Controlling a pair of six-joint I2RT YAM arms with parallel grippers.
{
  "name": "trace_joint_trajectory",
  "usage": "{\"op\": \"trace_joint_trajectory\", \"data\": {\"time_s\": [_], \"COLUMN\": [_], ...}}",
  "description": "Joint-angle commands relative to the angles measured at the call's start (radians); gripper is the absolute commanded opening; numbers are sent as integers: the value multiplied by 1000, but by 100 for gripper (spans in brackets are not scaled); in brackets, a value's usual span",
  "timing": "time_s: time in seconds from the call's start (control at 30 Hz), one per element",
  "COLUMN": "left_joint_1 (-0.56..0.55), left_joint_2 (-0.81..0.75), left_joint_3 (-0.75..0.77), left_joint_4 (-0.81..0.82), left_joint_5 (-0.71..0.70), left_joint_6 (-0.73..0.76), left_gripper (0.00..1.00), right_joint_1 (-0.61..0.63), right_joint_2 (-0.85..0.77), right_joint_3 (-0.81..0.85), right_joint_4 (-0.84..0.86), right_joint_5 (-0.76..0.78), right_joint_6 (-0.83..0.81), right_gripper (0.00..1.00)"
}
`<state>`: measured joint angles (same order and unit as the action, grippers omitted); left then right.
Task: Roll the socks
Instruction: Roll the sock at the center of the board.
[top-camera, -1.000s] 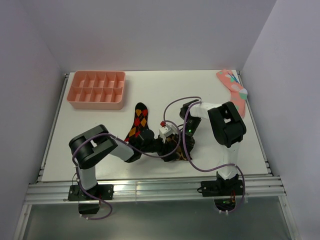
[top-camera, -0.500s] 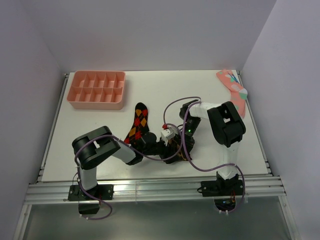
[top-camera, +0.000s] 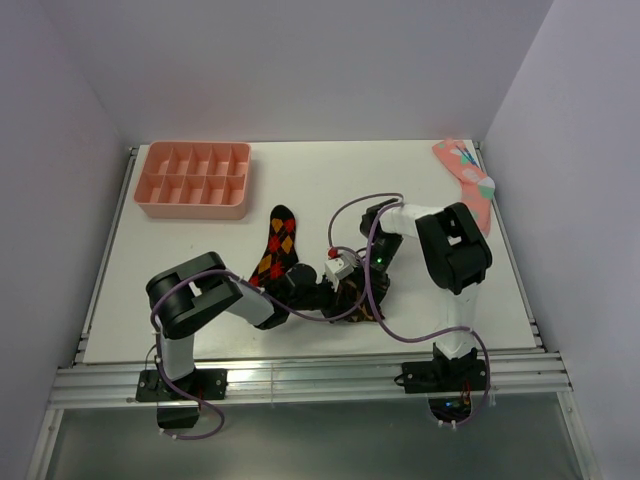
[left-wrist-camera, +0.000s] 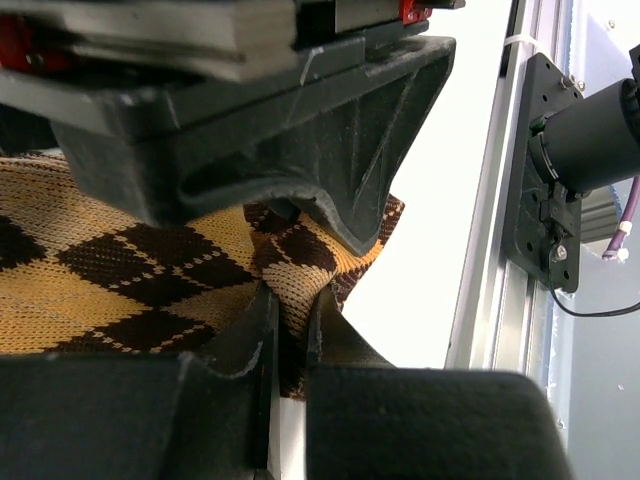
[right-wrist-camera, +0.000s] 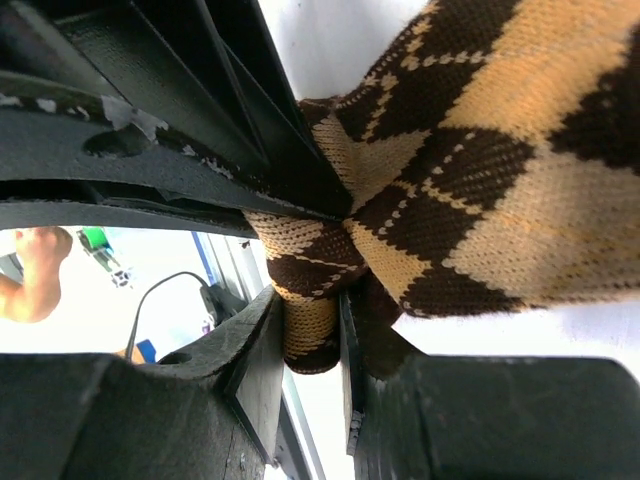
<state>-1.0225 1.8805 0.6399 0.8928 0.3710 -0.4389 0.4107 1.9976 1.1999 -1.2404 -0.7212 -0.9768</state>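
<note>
The tan-and-orange argyle sock (left-wrist-camera: 120, 270) lies bunched near the table's front middle, mostly hidden under both wrists in the top view (top-camera: 362, 304). My left gripper (left-wrist-camera: 290, 300) is shut on a raised fold at the sock's edge. From the other side, my right gripper (right-wrist-camera: 312, 318) is shut on a rolled bit of the same sock (right-wrist-camera: 500, 180). The two grippers sit close together, nearly touching. The red-and-orange argyle sock (top-camera: 279, 243) lies flat just left of them, its lower end under the left arm.
A pink compartment tray (top-camera: 195, 180) stands at the back left. A pink sock (top-camera: 467, 180) lies at the back right corner. Purple cables (top-camera: 372, 205) loop over the right arm. The metal rail (top-camera: 320, 375) runs along the table's front edge.
My left gripper has closed from open onto the tan sock's fold, and the left arm has shifted slightly right. The right gripper has kept its hold.
</note>
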Motion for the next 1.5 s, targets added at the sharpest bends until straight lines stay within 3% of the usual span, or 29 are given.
{"op": "trace_joint_trajectory", "data": {"time_s": [0.0,0.2,0.33,0.83,1.47], "left_joint_1": [-16,-16,-16,-16,-16], "left_joint_2": [-3,-9,-15,-20,-17], "left_joint_3": [12,10,14,15,30], "left_joint_4": [-69,-112,-129,-160,-167], "left_joint_5": [-4,-10,-9,-3,8], "left_joint_6": [25,32,34,35,37], "left_gripper": [0,0,0,0,0], "right_joint_1": [-26,-180,-233,-222,-122], "right_joint_2": [-42,-8,-16,63,113], "right_joint_3": [24,188,222,273,250], "right_joint_4": [79,-20,68,122,262], "right_joint_5": [-56,-130,-106,-52,23], "right_joint_6": [20,49,165,317,460], "right_gripper": [28,34,39,48,58]}}
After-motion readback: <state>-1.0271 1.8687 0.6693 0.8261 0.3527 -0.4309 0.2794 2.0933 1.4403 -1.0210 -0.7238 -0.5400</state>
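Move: My two hands are nose to nose on the center argyle sock, both pinching it by its near end, my right hand some 3 cm to the right of my left. The sock's far end, where my right hand is going, lies about 10 cm ahead and 4 cm left of it, about 1 cm lower. From my left hand, that end is roughly 10 cm straight ahead. The red argyle sock lies about 24 cm left and 10 cm ahead of my right hand. My right hand lets go of the near end of the sock, its fingers going from nearly shut to over half open, and swings forward about 12 cm along the sock towards its far end, first rising 3 cm, then sinking again and easing left as it turns some 25 degrees clockwise. My left hand keeps its pinch, briefly drawn 2 cm forward before it settles back. ##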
